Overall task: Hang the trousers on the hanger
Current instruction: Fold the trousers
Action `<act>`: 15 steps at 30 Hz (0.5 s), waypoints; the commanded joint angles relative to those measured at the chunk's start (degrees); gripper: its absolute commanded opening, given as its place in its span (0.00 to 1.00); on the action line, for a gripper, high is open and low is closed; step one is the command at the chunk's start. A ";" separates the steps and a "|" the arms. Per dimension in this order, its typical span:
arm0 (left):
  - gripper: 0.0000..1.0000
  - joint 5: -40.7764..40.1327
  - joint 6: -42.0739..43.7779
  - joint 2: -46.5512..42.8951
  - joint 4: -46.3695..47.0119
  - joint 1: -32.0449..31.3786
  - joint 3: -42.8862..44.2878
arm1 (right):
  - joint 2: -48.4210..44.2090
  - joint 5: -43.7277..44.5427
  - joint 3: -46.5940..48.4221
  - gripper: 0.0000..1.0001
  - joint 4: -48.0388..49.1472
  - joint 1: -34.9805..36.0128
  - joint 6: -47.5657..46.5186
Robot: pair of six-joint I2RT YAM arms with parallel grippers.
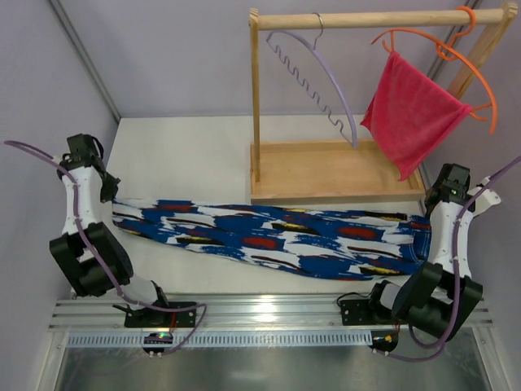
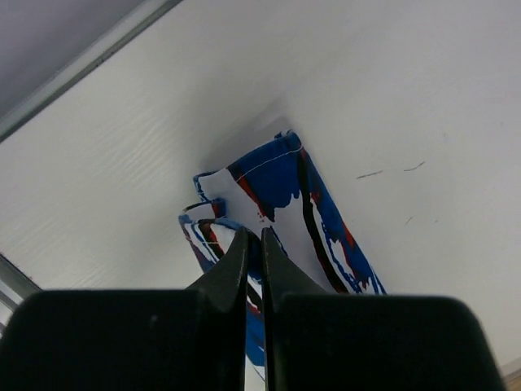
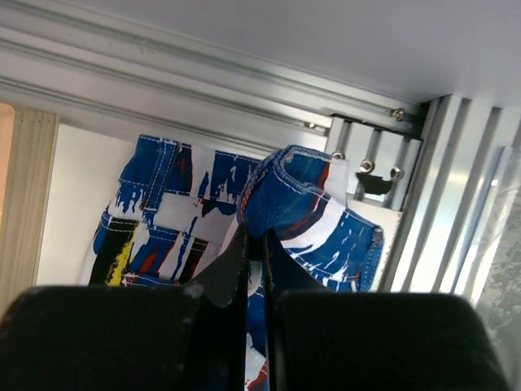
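The trousers [image 1: 277,232], royal blue with white, red, black and yellow patches, are held stretched above the table from left to right. My left gripper [image 1: 110,194] is shut on the leg hems at the left end; in the left wrist view the fingertips of this gripper [image 2: 254,238] pinch the folded cloth [image 2: 285,175]. My right gripper [image 1: 431,213] is shut on the waistband at the right end, where the bunched blue band [image 3: 301,195] rises between the closed tips of that gripper [image 3: 255,238]. The pale lavender hanger [image 1: 335,81] hangs by its metal hook from the wooden rail, behind the trousers.
A wooden rack with a tray base [image 1: 334,171] and a top rail [image 1: 366,18] stands at the back right. An orange hanger [image 1: 480,77] holding a pink-red cloth [image 1: 411,114] hangs beside the lavender one. An aluminium rail [image 1: 269,314] runs along the near edge.
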 commanded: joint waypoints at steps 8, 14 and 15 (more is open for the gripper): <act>0.00 11.46 -1.33 25.69 7.60 0.23 16.16 | 13.21 -4.36 4.47 0.04 11.69 0.61 -1.16; 0.28 12.80 1.66 25.04 10.13 -1.00 14.97 | 16.47 -11.64 5.61 0.34 13.71 1.74 -3.00; 0.34 10.79 1.92 23.46 11.01 -1.09 13.83 | 15.86 -12.44 6.05 0.37 13.80 3.05 -3.70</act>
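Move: Each hand still grips one end of the outstretched trousers, legs left and waistband right. The left hand's laying spot is bare table about 10 cm ahead and 13 cm below; the right hand's is about 7 cm ahead and 10 cm below. From the right hand the wooden tray's middle lies some 17 cm ahead, 25 cm left and 10 cm below; the pink towel hangs about 17 cm ahead, 10 cm left and 13 cm higher. The same tray is about 15 cm ahead and 63 cm right of the left hand, 11 cm below. With both ends of the trousers still pinched, the arms swing forward and down together to lay the cloth in front of the wooden tray, the left about 10 cm each way, the right some 6 cm each way. Both wrists tip so the fingers point more steeply down; near the bottom both grippers part to about a third open, starting to let the ends go. ##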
